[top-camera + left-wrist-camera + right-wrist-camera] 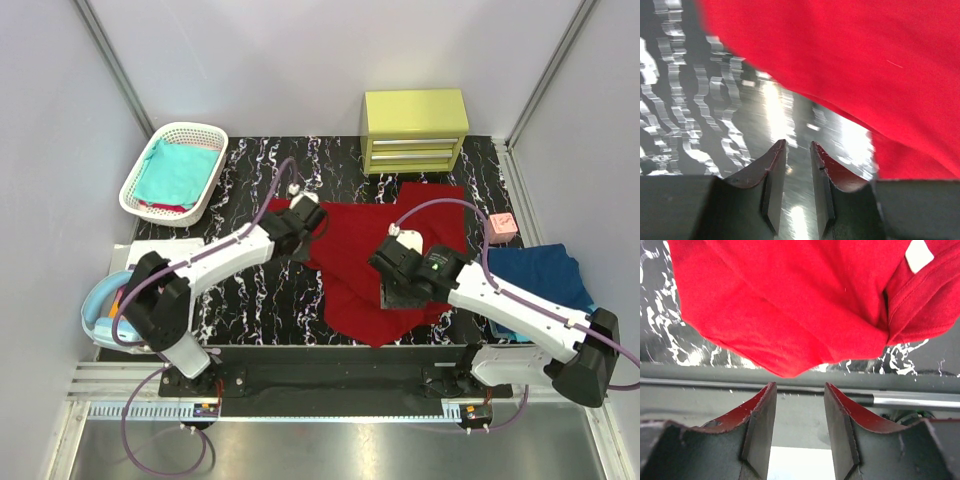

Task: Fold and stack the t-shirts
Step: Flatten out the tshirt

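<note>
The dark red t-shirt (365, 235) lies spread over the middle of the black marbled table (260, 290). My left gripper (310, 216) hovers at the shirt's left edge. In the left wrist view this gripper (797, 145) stands narrowly open over bare table, with nothing between its fingers and the red cloth (855, 60) ahead of it. My right gripper (398, 296) hangs over the shirt's near part. It (800, 386) is open and empty in its own view, just short of the shirt's near corner (790, 300). A navy t-shirt (540, 275) lies at the right. A teal t-shirt (178, 170) fills the basket.
A white lattice basket (135, 185) stands at the back left and a yellow drawer unit (415, 128) at the back. A small pink block (502, 226) sits right of the red shirt. A light blue curved object lies at the left edge by the left arm.
</note>
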Controlling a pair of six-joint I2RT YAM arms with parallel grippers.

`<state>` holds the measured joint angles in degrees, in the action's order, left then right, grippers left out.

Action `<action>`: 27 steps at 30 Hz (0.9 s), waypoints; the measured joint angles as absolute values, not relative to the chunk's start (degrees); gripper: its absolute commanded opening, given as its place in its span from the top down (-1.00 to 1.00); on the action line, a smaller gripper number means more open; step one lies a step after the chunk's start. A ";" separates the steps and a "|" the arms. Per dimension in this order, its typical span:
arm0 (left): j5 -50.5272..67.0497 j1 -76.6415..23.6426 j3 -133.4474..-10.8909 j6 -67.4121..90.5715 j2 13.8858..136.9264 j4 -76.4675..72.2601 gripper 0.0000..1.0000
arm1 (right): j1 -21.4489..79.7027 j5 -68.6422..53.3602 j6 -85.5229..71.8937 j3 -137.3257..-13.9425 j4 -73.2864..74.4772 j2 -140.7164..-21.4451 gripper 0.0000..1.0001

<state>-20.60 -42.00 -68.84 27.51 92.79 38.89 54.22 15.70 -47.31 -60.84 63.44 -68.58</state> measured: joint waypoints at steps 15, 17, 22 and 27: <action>-15.86 -52.73 -62.70 34.15 92.01 34.83 0.39 | 54.22 19.40 -46.74 -65.06 58.17 -75.33 -0.01; -15.49 -54.08 -61.89 34.65 92.01 34.79 0.39 | 54.22 19.55 -46.74 -64.77 58.06 -75.31 -0.01; -14.66 -58.59 -61.01 35.92 92.01 33.76 0.39 | 54.22 19.94 -46.81 -63.24 58.17 -74.63 -0.01; -13.72 -63.13 -60.93 36.84 92.31 32.01 0.38 | 54.22 20.08 -46.92 -63.18 58.13 -74.08 -0.02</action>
<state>-13.72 -63.13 -60.93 36.84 92.31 32.01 54.22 20.08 -46.92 -63.18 58.13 -74.08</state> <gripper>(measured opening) 0.308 0.507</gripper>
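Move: The red t-shirt's near-left corner lies about 14 cm back of the left hand, 8 cm to its right and 8 cm lower; its near tip is some 20 cm back and 19 cm right of that hand. From the right hand the same corner is about 14 cm left, roughly 1 cm ahead and 12 below. The tip sits some 5 cm back and 3 cm left of the right hand, the white tag 9 cm ahead and 10 cm right. To the t-shirt's near-left corner comes the left hand, sweeping back and right about 15 cm in all: first level, a near-pause, then sinking some 3.5 cm on the way back, turning about 15 degrees clockwise, fingers still slightly open. Over the shirt's near part the right hand shifts roughly 3 cm forward and 2 cm left, then hovers, half open. ##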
